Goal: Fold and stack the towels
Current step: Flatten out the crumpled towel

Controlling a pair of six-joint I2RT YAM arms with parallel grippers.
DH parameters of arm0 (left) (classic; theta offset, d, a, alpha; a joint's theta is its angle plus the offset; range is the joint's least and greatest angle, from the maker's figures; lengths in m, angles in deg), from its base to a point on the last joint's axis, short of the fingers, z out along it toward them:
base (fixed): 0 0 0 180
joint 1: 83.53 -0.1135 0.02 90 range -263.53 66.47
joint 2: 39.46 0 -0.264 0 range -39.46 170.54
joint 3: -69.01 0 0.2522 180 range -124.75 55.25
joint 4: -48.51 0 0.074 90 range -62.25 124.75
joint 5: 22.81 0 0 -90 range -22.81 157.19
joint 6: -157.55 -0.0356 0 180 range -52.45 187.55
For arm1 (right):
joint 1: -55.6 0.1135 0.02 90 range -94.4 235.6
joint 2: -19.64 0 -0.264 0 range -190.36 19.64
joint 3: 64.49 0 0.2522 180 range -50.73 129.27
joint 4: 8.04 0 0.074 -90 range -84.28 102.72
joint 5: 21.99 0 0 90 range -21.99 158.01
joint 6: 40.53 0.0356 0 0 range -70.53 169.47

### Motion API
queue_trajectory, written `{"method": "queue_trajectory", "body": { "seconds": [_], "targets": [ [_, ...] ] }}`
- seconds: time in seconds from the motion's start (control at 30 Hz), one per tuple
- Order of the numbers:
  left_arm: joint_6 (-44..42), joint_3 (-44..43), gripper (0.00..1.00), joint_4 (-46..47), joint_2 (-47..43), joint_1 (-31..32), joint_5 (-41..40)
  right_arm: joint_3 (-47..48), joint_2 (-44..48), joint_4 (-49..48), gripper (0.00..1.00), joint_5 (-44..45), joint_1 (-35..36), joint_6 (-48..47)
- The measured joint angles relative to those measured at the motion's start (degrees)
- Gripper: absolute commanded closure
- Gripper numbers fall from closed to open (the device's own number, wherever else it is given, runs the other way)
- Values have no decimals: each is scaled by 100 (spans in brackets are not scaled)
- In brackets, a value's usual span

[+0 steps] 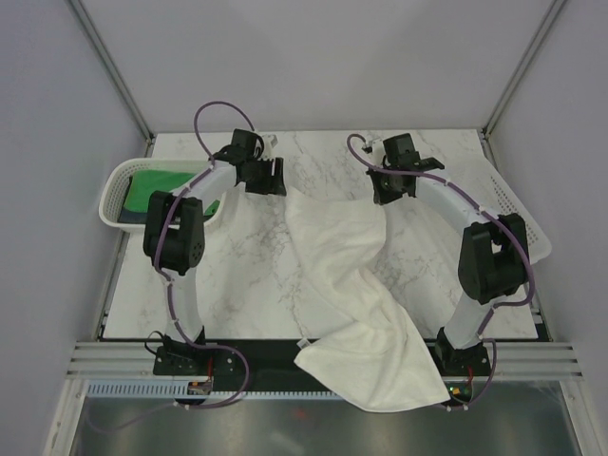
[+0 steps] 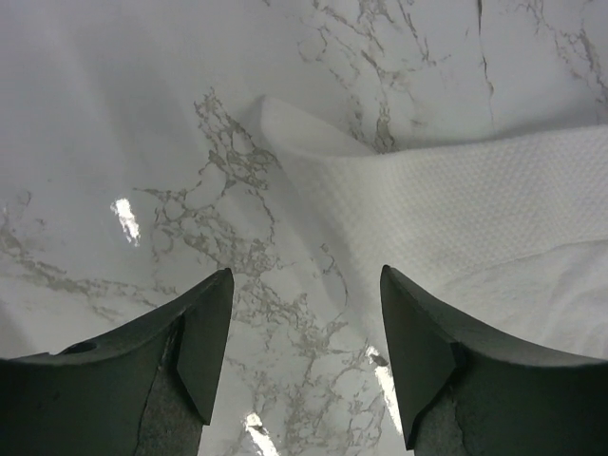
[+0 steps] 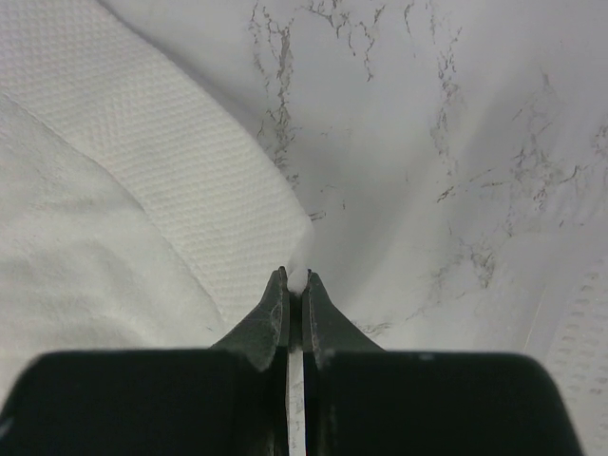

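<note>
A large white towel [image 1: 356, 285] lies crumpled across the marble table, running from the far middle to the near edge, where its end hangs over. My right gripper [image 1: 391, 193] is shut on the towel's far right corner; in the right wrist view a bit of white cloth [image 3: 142, 180] shows pinched between the tips of the right gripper [image 3: 296, 277]. My left gripper [image 1: 267, 177] hovers open just left of the towel's far left corner [image 2: 285, 119], and in the wrist view the left gripper [image 2: 304, 274] has only bare marble between its fingers. A green towel [image 1: 160, 182] lies in the left basket.
A white perforated basket [image 1: 112, 195] stands at the table's left edge, partly under the left arm. A second white basket [image 1: 518, 204] sits at the right edge behind the right arm. Grey walls close in the back and sides.
</note>
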Motion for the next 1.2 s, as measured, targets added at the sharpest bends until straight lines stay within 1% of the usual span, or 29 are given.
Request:
{"method": "queue_trajectory", "body": {
  "seconds": [0.1, 0.2, 0.33, 0.47, 0.63, 0.9, 1.0, 1.03, 1.1, 1.13, 1.17, 1.2],
  "targets": [
    [-74, -282, 29, -26, 308, -2, 245, -22, 0, 9, 100, -2, -7, -17],
    [-243, -463, 29, -4, 433, -28, 570, -24, 0, 11, 100, -9, -52, -9],
    [-380, -1075, 29, 72, 802, -66, 903, -52, -7, 17, 100, -28, -289, 66],
    [-378, -1357, 30, 160, 1078, -92, 1088, -116, -15, 33, 100, 251, -459, 195],
    [-369, -1598, 30, 227, 1443, -101, 1353, -140, -26, 96, 100, 573, -501, 295],
    [31, -1993, 30, 673, 2039, -26, 1821, -140, -44, 105, 100, 678, -501, 319],
    [212, -2135, 33, 831, 2245, 59, 1908, -140, -46, 105, 100, 682, -501, 317],
    [273, -2188, 35, 870, 2319, 81, 1921, -140, -48, 105, 100, 684, -501, 317],
    [435, -2315, 56, 949, 2430, 118, 1954, -140, -48, 105, 100, 684, -501, 317],
    [516, -2363, 69, 992, 2465, 127, 1963, -140, -48, 107, 100, 682, -498, 317],
    [601, -2398, 95, 1049, 2494, 138, 1996, -140, -48, 103, 100, 682, -501, 317],
    [697, -2428, 98, 1088, 2516, 142, 2046, -140, -48, 105, 100, 684, -501, 317]
  ]
}}
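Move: The white towel's loose far-left corner lies about 6 cm ahead of the open left hand, 4 cm to its right and 4 cm lower. The towel's other corner, gripped by the right hand, is some 35 cm to the left hand's right and 2 cm back. From the right hand, the empty basket it is drawn towards sits about 33 cm right, 3 cm back and 5 cm lower; the loose corner is 31 cm left, 4 cm ahead and 4 cm lower. Left reaches some 12 cm right-forward and pinches the loose corner while right draws its corner 6 cm right. ##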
